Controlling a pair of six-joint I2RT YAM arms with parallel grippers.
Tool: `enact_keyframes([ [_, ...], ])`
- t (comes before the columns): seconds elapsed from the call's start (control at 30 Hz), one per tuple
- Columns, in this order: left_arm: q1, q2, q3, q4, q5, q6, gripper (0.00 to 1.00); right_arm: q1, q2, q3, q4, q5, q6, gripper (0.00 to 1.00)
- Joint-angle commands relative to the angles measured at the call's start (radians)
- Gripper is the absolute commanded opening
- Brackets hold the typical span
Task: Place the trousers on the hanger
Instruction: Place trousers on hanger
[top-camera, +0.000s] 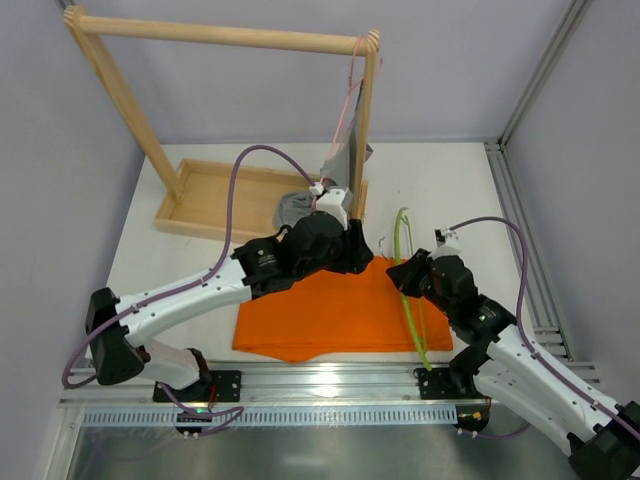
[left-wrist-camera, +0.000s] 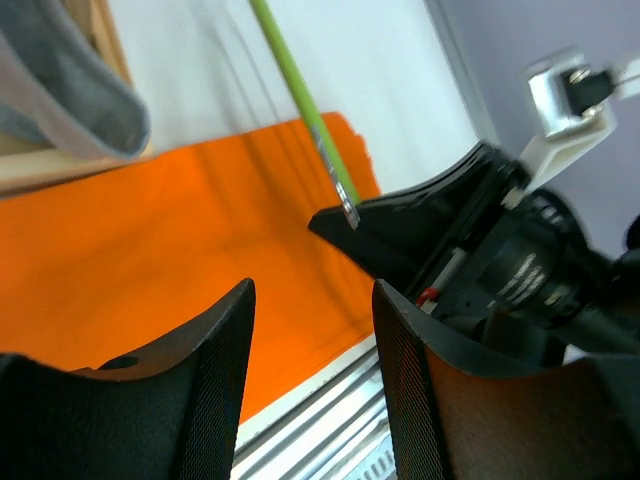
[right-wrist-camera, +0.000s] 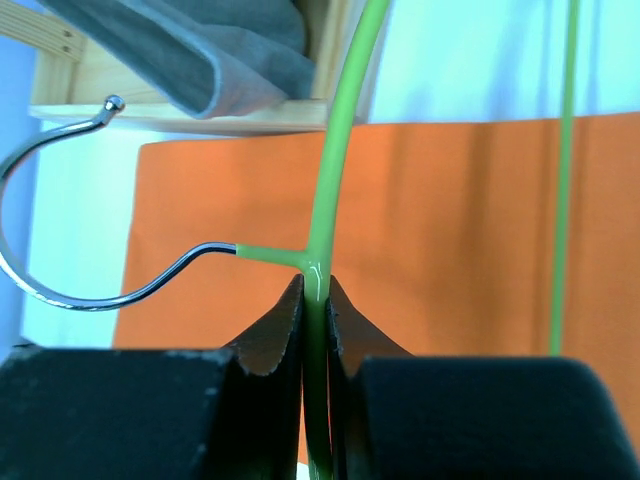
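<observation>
The orange trousers (top-camera: 335, 310) lie folded flat on the white table, and they also fill the ground below both wrist views (left-wrist-camera: 150, 240) (right-wrist-camera: 450, 220). The lime-green hanger (top-camera: 409, 300) is held in the air above their right part. My right gripper (top-camera: 403, 276) is shut on the hanger (right-wrist-camera: 335, 180), its fingertips pinching the green bar just below the spot where the metal hook (right-wrist-camera: 60, 285) branches off. My left gripper (top-camera: 357, 256) hovers over the trousers' far edge. Its jaws (left-wrist-camera: 312, 330) stand open with nothing between them. From the left wrist, the hanger (left-wrist-camera: 295, 95) runs into the right gripper's tip.
A wooden rack (top-camera: 220, 38) stands at the back with a wooden tray (top-camera: 215, 195) at its foot. A grey garment (top-camera: 345, 160) hangs from a pink hanger (top-camera: 352, 90) on the rack's right post. A metal rail (top-camera: 320, 380) runs along the near edge.
</observation>
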Motion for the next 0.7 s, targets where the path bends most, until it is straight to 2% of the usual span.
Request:
enact_keyframes([
  [0.0, 0.006, -0.060, -0.097, -0.052, -0.017, 0.015, 0.51, -0.002, 0.025, 0.004, 0.208, -0.060, 0.069, 0.04],
  [0.33, 0.012, -0.244, -0.288, -0.095, -0.091, -0.030, 0.52, -0.002, 0.145, -0.025, 0.421, -0.166, 0.141, 0.04],
  [0.47, 0.017, -0.290, -0.306, -0.066, -0.109, -0.036, 0.53, -0.002, 0.181, -0.099, 0.625, -0.237, 0.201, 0.04],
  [0.57, 0.018, -0.282, -0.297, -0.031, -0.099, -0.031, 0.53, -0.002, 0.175, -0.179, 0.719, -0.234, 0.237, 0.04],
  [0.67, 0.018, -0.249, -0.285, 0.012, -0.072, -0.027, 0.53, -0.015, 0.130, -0.254, 0.718, -0.185, 0.246, 0.13],
])
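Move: The folded orange trousers lie flat beneath the held green hanger, their middle about 12 cm to the right hand's left, 2 cm back and 14 cm down. From that hand the right post's foot is about 8 cm left, 20 cm ahead. From the empty left hand, the trousers' middle is roughly 5 cm left, 2 cm back and 26 cm down; the hanger's middle is some 10 cm right, level ahead and 12 cm lower. The green hanger, still pinched at its neck by the right hand, is carried about 5 cm left over the trousers towards their middle, rising slightly and then sinking, while the wrist rolls its left side up some 20 degrees. The left hand, half open and empty, draws away from it leftward and down, a little back, then lifts slightly. ##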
